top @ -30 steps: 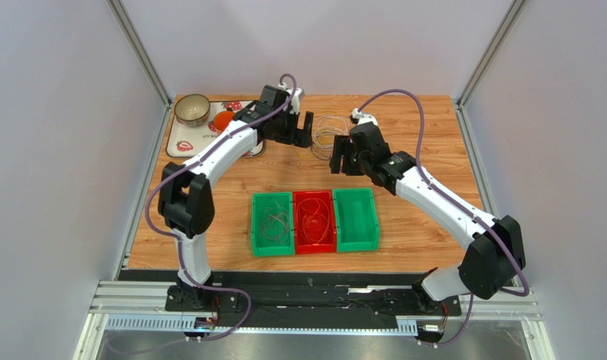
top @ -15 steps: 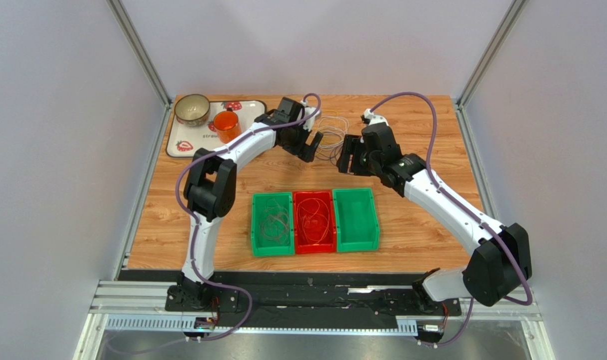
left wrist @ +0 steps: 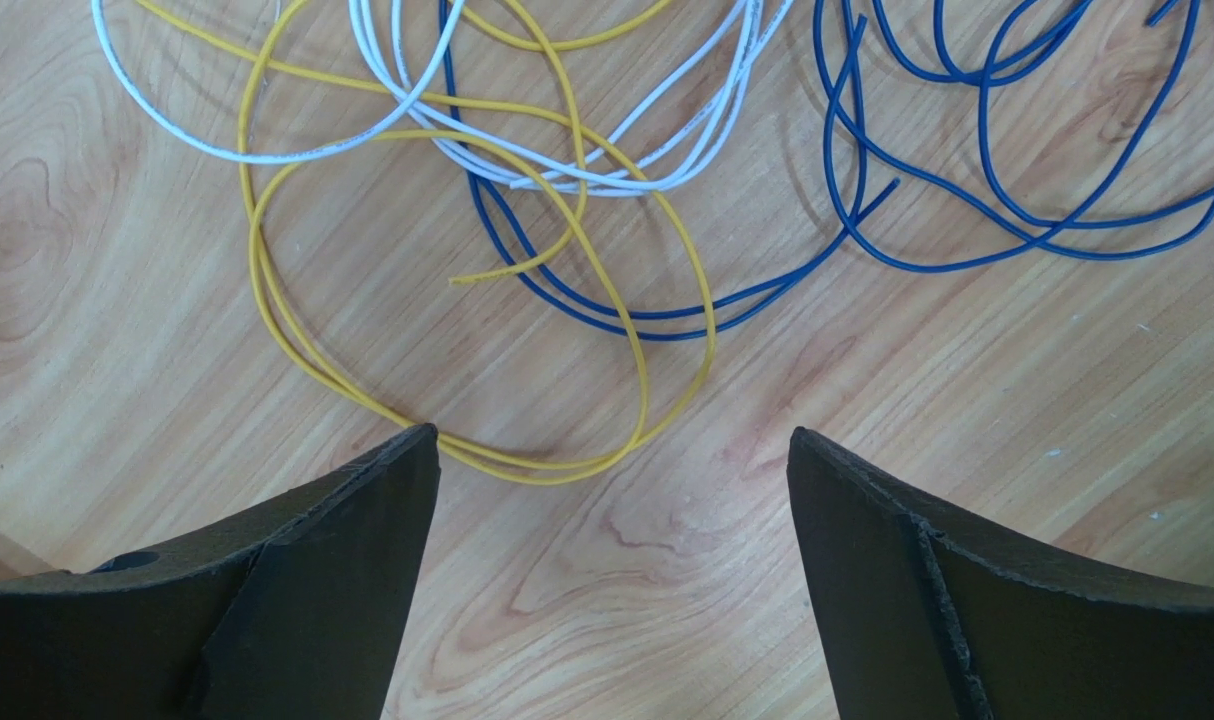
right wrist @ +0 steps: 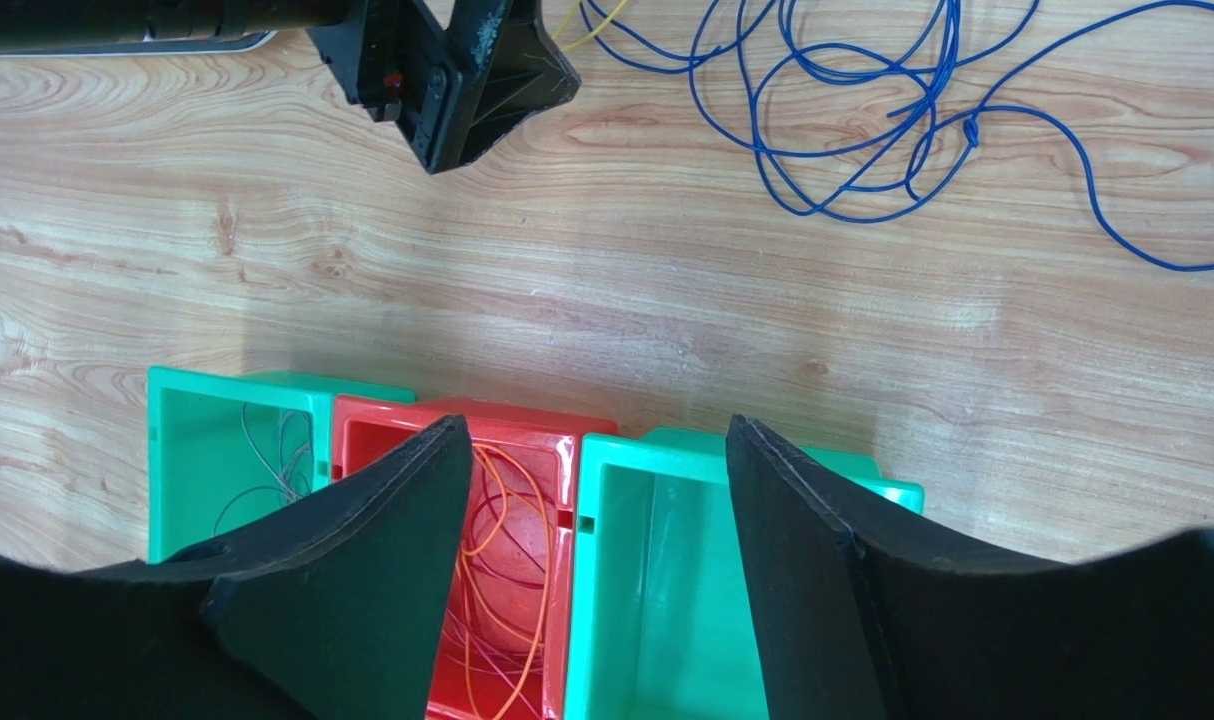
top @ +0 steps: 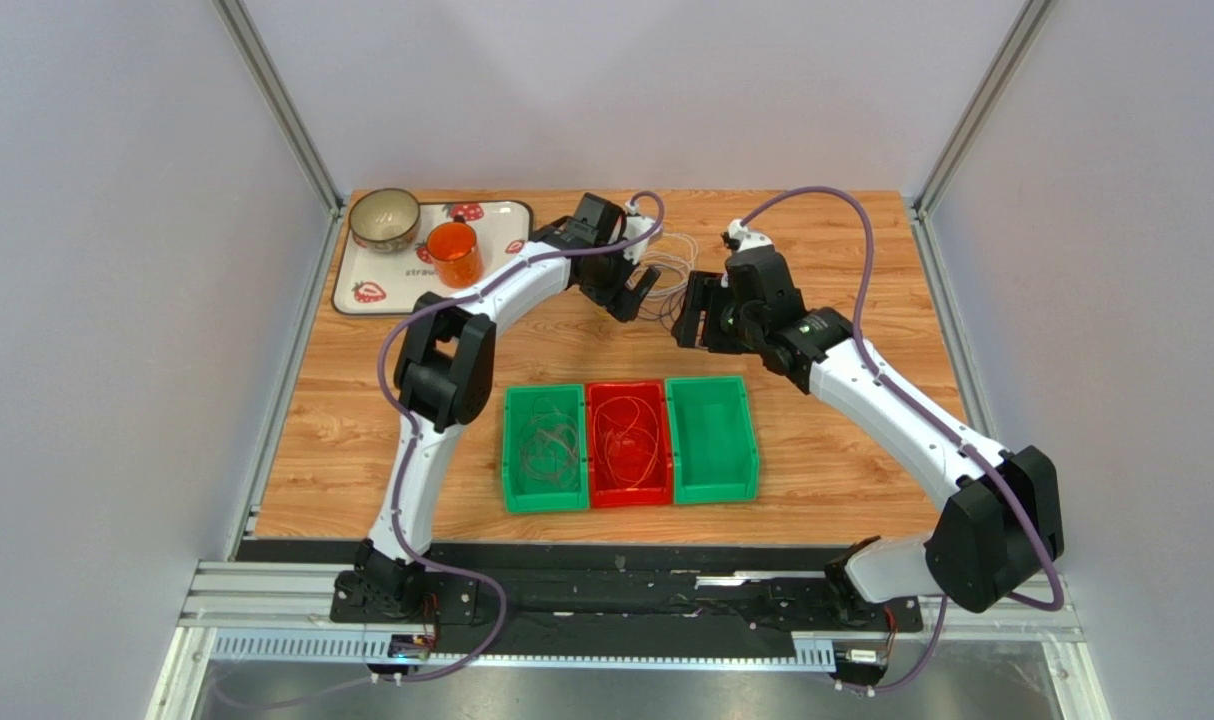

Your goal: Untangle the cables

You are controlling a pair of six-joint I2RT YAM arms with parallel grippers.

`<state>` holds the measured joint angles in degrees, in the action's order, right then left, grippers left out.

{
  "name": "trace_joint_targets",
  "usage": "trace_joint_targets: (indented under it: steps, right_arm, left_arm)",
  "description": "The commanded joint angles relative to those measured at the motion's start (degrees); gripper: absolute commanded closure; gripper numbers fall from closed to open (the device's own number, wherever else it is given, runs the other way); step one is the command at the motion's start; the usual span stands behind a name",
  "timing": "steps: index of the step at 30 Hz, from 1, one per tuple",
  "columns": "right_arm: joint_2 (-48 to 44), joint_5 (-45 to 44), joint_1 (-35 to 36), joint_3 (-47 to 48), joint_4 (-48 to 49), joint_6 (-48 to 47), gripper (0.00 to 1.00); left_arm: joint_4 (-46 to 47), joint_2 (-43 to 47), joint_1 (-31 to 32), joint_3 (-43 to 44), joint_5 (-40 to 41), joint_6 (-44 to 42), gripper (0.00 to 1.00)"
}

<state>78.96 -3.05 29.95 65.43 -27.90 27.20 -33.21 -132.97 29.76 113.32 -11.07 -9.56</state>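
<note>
The loose cables (top: 663, 270) lie tangled on the wooden table at the back centre. The left wrist view shows a yellow cable (left wrist: 549, 473), a white cable (left wrist: 598, 188) and a blue cable (left wrist: 658, 320) looping over each other. My left gripper (top: 636, 288) hovers at the tangle's left edge, open (left wrist: 610, 437), with the yellow loop just beyond its fingertips and nothing between them. To the right of the tangle my right gripper (top: 694, 312) is open (right wrist: 595, 425) and empty. Blue cables (right wrist: 969, 132) lie ahead of it.
Three bins stand in a row mid-table: a green one (top: 546, 393) holding thin grey wires (right wrist: 275, 458), a red one (top: 628, 387) holding orange wires (right wrist: 516, 570), and an empty green one (top: 711, 443). A tray (top: 373, 285) with a bowl (top: 383, 219) and an orange cup (top: 453, 252) sits back left.
The left arm has swung right, bringing its gripper down to the tangle's left edge. The right gripper shifted slightly right early on, then held still.
</note>
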Motion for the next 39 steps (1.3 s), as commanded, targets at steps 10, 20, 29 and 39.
trace_joint_targets:
  steps: [10,20,29,39]
  right_arm:
    - [-0.7,1.6,-0.6,-0.5,3.3,0.5,0.34]
    - [-0.5,2.1,-0.7,-0.7,3.6,0.8,0.34]
    - [-1.0,1.7,-0.9,-0.6,3.6,0.6,0.35]
    - [-2.0,1.6,-1.0,-0.5,3.5,0.8,0.36]
  left_arm:
    - [-4.8,-5.7,0.9,7.4,-0.9,-3.5,0.11]
    - [-4.7,-5.7,1.1,6.3,-0.4,-3.4,0.48]
    - [-5.2,-2.4,1.1,5.5,1.1,-3.4,1.00]
    - [-8.9,4.8,1.0,9.0,3.9,-0.6,1.00]
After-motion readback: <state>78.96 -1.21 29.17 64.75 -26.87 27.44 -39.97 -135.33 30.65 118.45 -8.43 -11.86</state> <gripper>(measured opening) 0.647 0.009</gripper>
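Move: The yellow cable's loop lies just under my left hand, its middle about 4 cm ahead, 1 cm left and 4 cm below, with the near strands almost straight beneath the fingertips. At the same level, the white cable's coil is some 6 cm ahead and 4 cm right, and the blue cable's tangle about 12 cm right and 1 cm back. From my right hand the yellow cable lies roughly 19 cm ahead, 10 cm left and 16 cm down. I lower my left hand about 3 cm onto the near bend of the yellow loop, fingers still wide and slanting forward and right. There I hold it nearly still and shut the fingers fully, pinching the yellow strands between the tips, then start straight up again, some 2.5 cm. ##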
